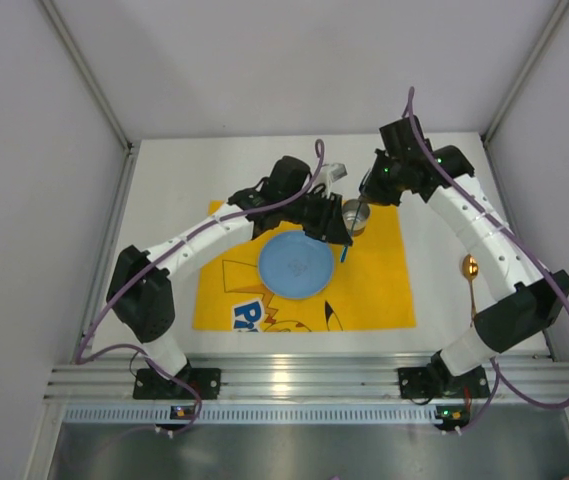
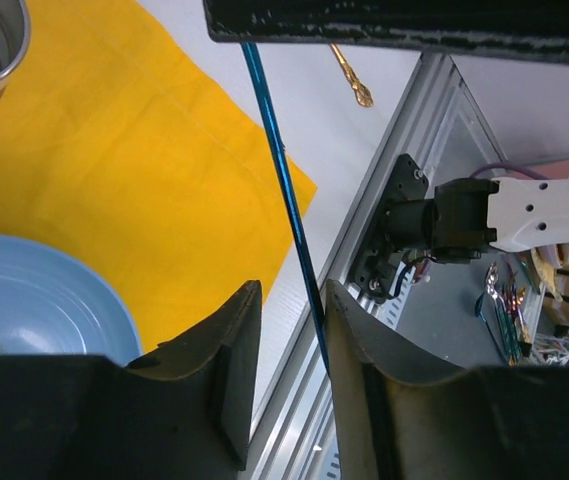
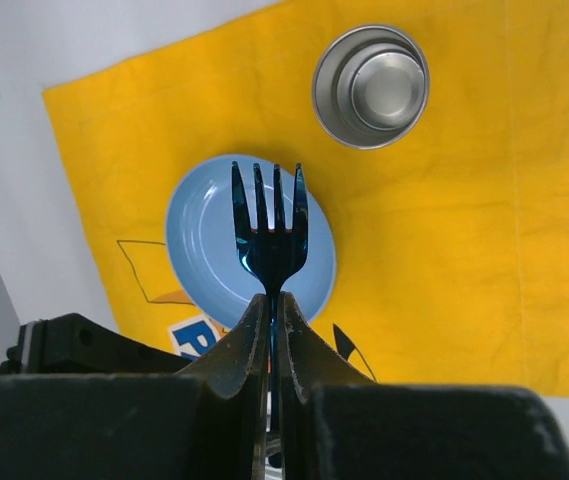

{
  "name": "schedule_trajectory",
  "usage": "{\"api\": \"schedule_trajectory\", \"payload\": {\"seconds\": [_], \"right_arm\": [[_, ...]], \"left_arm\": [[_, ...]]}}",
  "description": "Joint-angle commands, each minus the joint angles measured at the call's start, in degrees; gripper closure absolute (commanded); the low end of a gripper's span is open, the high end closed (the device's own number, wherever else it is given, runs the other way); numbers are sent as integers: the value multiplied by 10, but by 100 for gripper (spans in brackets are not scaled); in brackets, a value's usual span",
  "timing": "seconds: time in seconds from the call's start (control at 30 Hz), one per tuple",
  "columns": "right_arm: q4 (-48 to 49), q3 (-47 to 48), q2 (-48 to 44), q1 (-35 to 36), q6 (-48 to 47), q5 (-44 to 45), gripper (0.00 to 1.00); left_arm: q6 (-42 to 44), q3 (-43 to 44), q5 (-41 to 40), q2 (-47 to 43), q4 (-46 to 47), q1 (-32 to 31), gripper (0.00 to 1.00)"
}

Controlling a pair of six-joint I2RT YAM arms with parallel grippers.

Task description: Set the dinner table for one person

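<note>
My right gripper (image 3: 273,300) is shut on a blue metallic fork (image 3: 272,225), tines pointing away over the blue plate (image 3: 204,240). The fork's thin handle (image 2: 284,180) runs down between the fingers of my left gripper (image 2: 292,300). It lies against one finger, with a gap to the other, so these jaws stand open. From above, both grippers meet beside the steel cup (image 1: 354,215), over the yellow printed mat (image 1: 384,280) on the white dinner table (image 1: 164,200). The blue plate (image 1: 295,264) lies on the mat just in front of them.
A gold spoon (image 1: 471,270) lies on the white tabletop right of the mat, near the right arm. The ribbed aluminium rail (image 1: 304,380) runs along the near edge. Grey walls close in the table on the left, right and back.
</note>
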Motion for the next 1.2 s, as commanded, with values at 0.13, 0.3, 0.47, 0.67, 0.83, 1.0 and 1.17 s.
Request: {"api": "schedule_trajectory", "payload": {"seconds": [0.13,0.3,0.47,0.67,0.83,1.0,1.17], "right_arm": [[14,43,-4,11,32,0,100],[12,35,-6,11,28,-13,96],[7,27,-18,11,12,-1,16],[-3,29,-35,6,-25,-2,0],[-8,-27,-106,-7,-35,-44,0],[-3,-137,-193,-17,-38,-59,0],[-4,-204,-267,-33,-37,-83,0]], "left_arm": [[4,-5,53,4,34,-3,89],[-5,-40,25,-17,24,14,100],[-13,-142,3,-109,15,83,100],[26,-241,-51,-241,-95,208,100],[46,-289,-29,-252,-158,272,100],[65,-321,-43,-226,-172,292,100],[70,-282,-50,-155,-210,328,100]]}}
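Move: The fork, still held by the right hand, runs between the left hand's part-open fingers; its middle lies about 3 cm ahead, 2 cm right and 2 cm above the left hand, and 4 cm back, 3 cm left and 1 cm below the right. From the left hand, some 21 cm down, the plate is 6 cm ahead and 10 cm left, and the mat's bare left strip 3 cm ahead and 26 cm left; the cup is 18 cm ahead, 7 cm right, 19 cm below. The left hand shuts its fingers on the fork's handle, almost in place, and once it has its grip the right hand opens wide to let go, stays put for a moment, then draws back about 10 cm and a little to the right. The left hand carries the fork some 24 cm to the left, across the near part of the plate to above the mat's left strip, sinking about 12 cm in two stages as it turns roughly 30 degrees counter-clockwise and tips its fingers more steeply down. ##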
